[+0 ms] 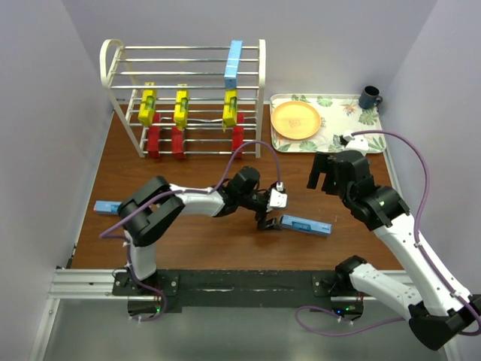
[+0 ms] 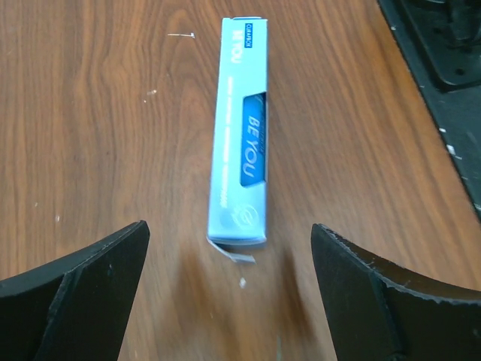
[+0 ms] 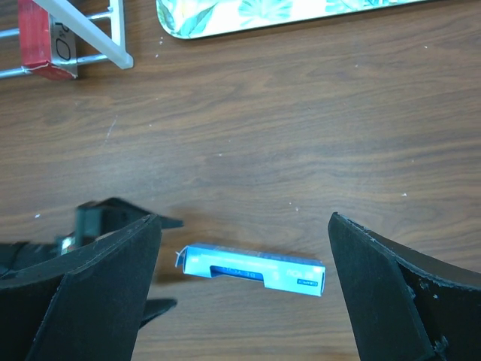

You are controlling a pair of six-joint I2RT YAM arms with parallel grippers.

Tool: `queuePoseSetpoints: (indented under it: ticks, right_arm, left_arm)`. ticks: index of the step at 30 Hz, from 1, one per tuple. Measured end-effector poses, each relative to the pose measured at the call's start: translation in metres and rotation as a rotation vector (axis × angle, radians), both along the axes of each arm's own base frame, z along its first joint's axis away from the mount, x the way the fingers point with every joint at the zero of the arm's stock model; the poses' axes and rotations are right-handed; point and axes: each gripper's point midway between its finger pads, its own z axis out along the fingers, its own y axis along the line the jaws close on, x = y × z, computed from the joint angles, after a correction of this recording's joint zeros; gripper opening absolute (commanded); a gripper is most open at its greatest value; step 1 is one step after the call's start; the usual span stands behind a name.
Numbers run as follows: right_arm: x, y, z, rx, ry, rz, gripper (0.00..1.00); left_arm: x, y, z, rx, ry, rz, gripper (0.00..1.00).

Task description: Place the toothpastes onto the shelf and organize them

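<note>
The white wire shelf (image 1: 120, 71) at the back left holds three red toothpastes (image 1: 178, 141) low down, three yellow ones (image 1: 181, 107) on the middle tier and a light blue one (image 1: 234, 62) on top. Another light blue carton (image 1: 304, 224) (image 2: 240, 135) (image 3: 252, 268) lies flat on the table. My left gripper (image 1: 269, 214) (image 2: 229, 293) is open with the carton's torn near end just between the fingertips. My right gripper (image 1: 325, 174) (image 3: 244, 293) hangs open higher up, beyond that carton. A third light blue carton (image 1: 105, 206) lies at the table's left edge.
A floral tray (image 1: 353, 113) (image 3: 263, 15) at the back right carries an orange plate (image 1: 296, 120) and a dark mug (image 1: 369, 97). Walls close in left, right and behind.
</note>
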Motion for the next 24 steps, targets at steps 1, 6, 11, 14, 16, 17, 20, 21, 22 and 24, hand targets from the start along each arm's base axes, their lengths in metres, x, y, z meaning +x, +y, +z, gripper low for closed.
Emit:
queuePoseSetpoints:
  ticks: [1, 6, 11, 14, 16, 17, 20, 21, 22, 24]
  right_arm:
    - [-0.001, 0.000, 0.000, -0.003, 0.003, 0.001, 0.97]
    - [-0.003, -0.001, -0.001, -0.008, 0.013, 0.001, 0.97]
    - [-0.006, -0.003, -0.005, -0.018, 0.031, 0.002, 0.97]
    - [-0.007, -0.003, -0.005, -0.019, 0.036, 0.003, 0.97]
    - [-0.007, -0.003, -0.006, -0.019, 0.038, 0.004, 0.97]
    - [-0.007, -0.003, -0.006, -0.019, 0.040, 0.004, 0.97]
    - [-0.008, -0.002, -0.006, -0.013, 0.042, 0.005, 0.97]
    - [-0.008, -0.002, -0.006, -0.010, 0.042, 0.006, 0.97]
    - [-0.008, -0.002, -0.006, -0.009, 0.042, 0.006, 0.97]
    - [-0.008, -0.001, -0.006, -0.005, 0.042, 0.010, 0.97]
  left_arm:
    - [0.002, -0.005, -0.003, -0.003, -0.001, -0.004, 0.91]
    - [0.006, -0.021, -0.016, -0.006, 0.001, -0.026, 0.79]
    - [0.006, -0.029, -0.037, 0.022, 0.021, -0.043, 0.71]
    - [0.003, -0.029, -0.047, 0.043, 0.036, -0.050, 0.64]
    - [0.001, -0.030, -0.047, 0.041, 0.038, -0.058, 0.56]
    - [0.000, -0.031, -0.047, 0.039, 0.036, -0.061, 0.54]
    - [-0.003, -0.032, -0.048, 0.041, 0.032, -0.070, 0.43]
    - [-0.004, -0.033, -0.048, 0.042, 0.033, -0.072, 0.39]
    - [-0.005, -0.033, -0.048, 0.042, 0.032, -0.073, 0.38]
    - [-0.006, -0.034, -0.048, 0.041, 0.032, -0.074, 0.34]
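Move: The blue toothpaste lies flat with its middle about 10 cm to the left hand's right, 2 cm nearer the base and 5 cm below; its loose-flapped left end is just beyond the open fingers. From that hand, the shelf's near right foot is some 21 cm ahead and 5 cm left, and the orange plate about 33 cm ahead and 7 cm right. From the right hand, the blue toothpaste is about 7 cm back, 2 cm left and 22 cm below. The left fingers come to pinch the sides of the blue toothpaste at its left end. The hand slides right about 3 cm towards the box while sinking, drops the rest of some 5 cm until the pads straddle the box, then stays nearly in place as the fingers, closing all along, shut on it. ##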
